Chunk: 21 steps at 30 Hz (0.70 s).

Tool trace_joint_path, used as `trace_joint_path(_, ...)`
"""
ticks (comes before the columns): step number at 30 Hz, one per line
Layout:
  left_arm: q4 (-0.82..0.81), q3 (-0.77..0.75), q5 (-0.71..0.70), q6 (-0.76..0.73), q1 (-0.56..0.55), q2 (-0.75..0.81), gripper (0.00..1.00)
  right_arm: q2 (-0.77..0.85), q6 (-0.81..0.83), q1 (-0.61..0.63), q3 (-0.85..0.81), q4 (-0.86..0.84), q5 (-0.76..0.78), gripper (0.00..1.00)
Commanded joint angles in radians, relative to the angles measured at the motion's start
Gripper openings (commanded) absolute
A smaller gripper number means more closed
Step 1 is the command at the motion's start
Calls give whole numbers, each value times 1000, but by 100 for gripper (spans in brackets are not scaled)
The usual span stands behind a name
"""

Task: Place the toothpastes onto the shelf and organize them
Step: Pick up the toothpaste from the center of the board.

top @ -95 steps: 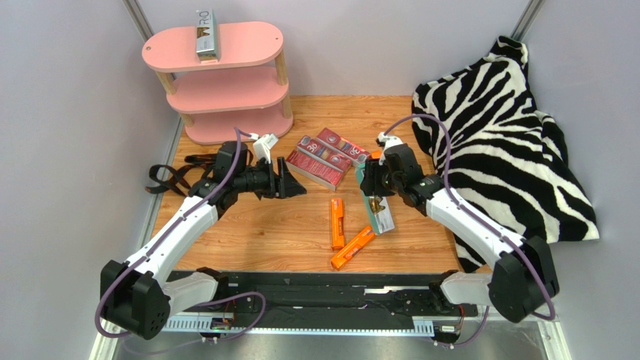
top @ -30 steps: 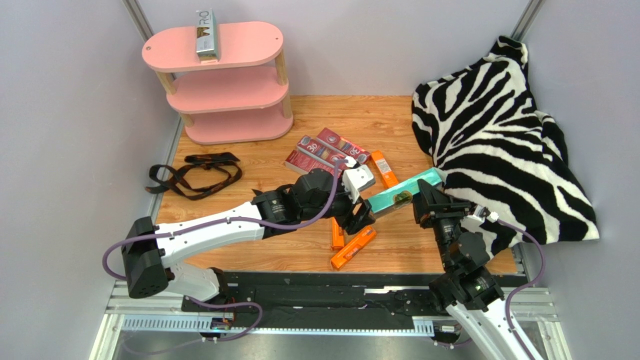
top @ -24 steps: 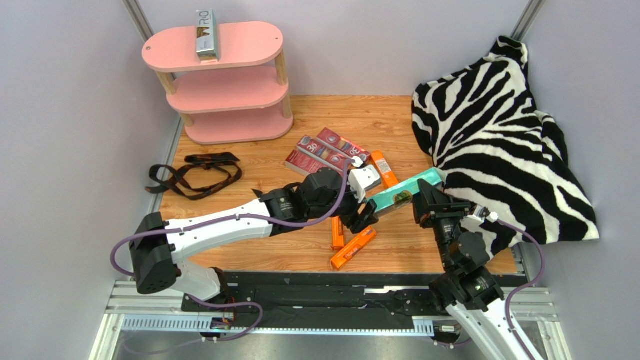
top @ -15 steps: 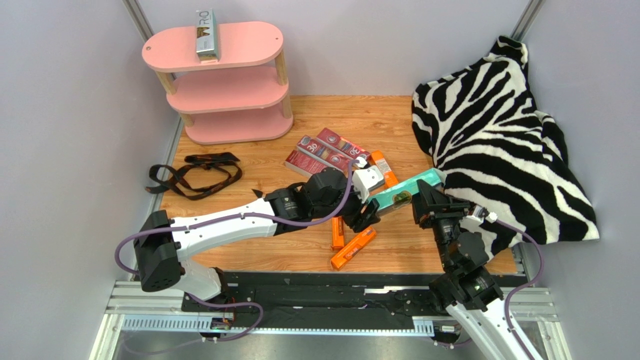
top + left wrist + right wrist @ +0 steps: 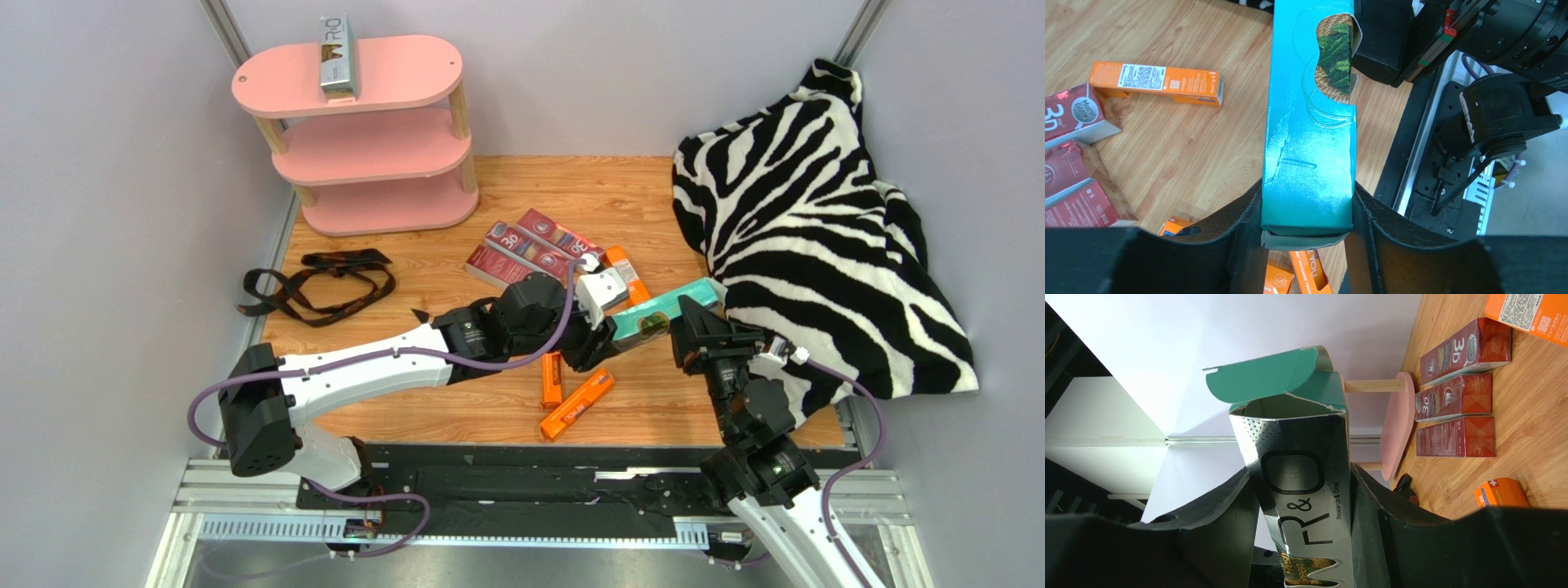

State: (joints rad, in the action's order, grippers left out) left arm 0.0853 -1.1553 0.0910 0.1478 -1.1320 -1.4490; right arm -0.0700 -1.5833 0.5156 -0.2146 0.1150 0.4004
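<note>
A silver-grey toothpaste carton (image 5: 650, 316) with teal sides hangs above the floor between both arms. My left gripper (image 5: 599, 343) is shut on its lower end, fingers (image 5: 1247, 214) pressed against both sides of the carton (image 5: 1309, 122). My right gripper (image 5: 683, 328) is shut on the other end, where the carton (image 5: 1296, 447) has its teal flap open. Another silver-grey carton (image 5: 337, 55) lies on the top tier of the pink shelf (image 5: 405, 67). Three dark red cartons (image 5: 528, 251) lie side by side behind the left gripper. Orange cartons lie at the back (image 5: 623, 272) and below the grippers (image 5: 577, 404).
A black strap (image 5: 319, 284) lies at the left, near the shelf's foot. The zebra-print cloth (image 5: 810, 221) fills the right side, close behind my right arm. The black base rail (image 5: 515, 472) runs along the near edge.
My left gripper has reached the carton's free end and shut on it. The right gripper has kept its hold and moved up and sideways.
</note>
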Motion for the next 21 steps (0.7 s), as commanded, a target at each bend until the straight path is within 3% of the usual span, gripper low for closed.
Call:
trace_joint_path(1,-35,-52,7,1,-5,1,42,15,-38,0,-8,-66,-3,49)
trace_joint_path(4,-32,-50,0,1,-5,10,38,9,-20,0,-17,-66,-3,55)
trace_joint_path(8,-28,-49,-28,4,-5,19,37,-11,40,-2,-61,-41,-5,74)
trace_joint_path(14,-29,-61,-51,24,-5,16,35,-36,94,-2,-115,1,-8,91)
trace_joint_path(21,-9,-103,-60,42,-2,-1,35,-39,108,0,-131,34,-32,100)
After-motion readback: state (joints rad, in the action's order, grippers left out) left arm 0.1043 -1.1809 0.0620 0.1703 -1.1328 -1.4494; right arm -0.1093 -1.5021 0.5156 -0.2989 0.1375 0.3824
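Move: The teal toothpaste box hangs between both grippers. Its middle lies about 7 cm to the right of the left hand and 3 cm ahead, roughly level; from the right hand it is some 4 cm to the left and 1 cm back, also level. About 20 cm below the left hand, the slanted orange box is 3 cm left and 2 cm back, the upright orange box 7 cm left and 4 cm ahead. The toothpaste box passes into the left hand's sole grip: the left fingers, already closed on its left end, keep their pinch and stay nearly in place. The right fingers open from about half to fully wide, the upper one coming clear of the box, while the right hand rises about 2 cm, still around the box's right part. ##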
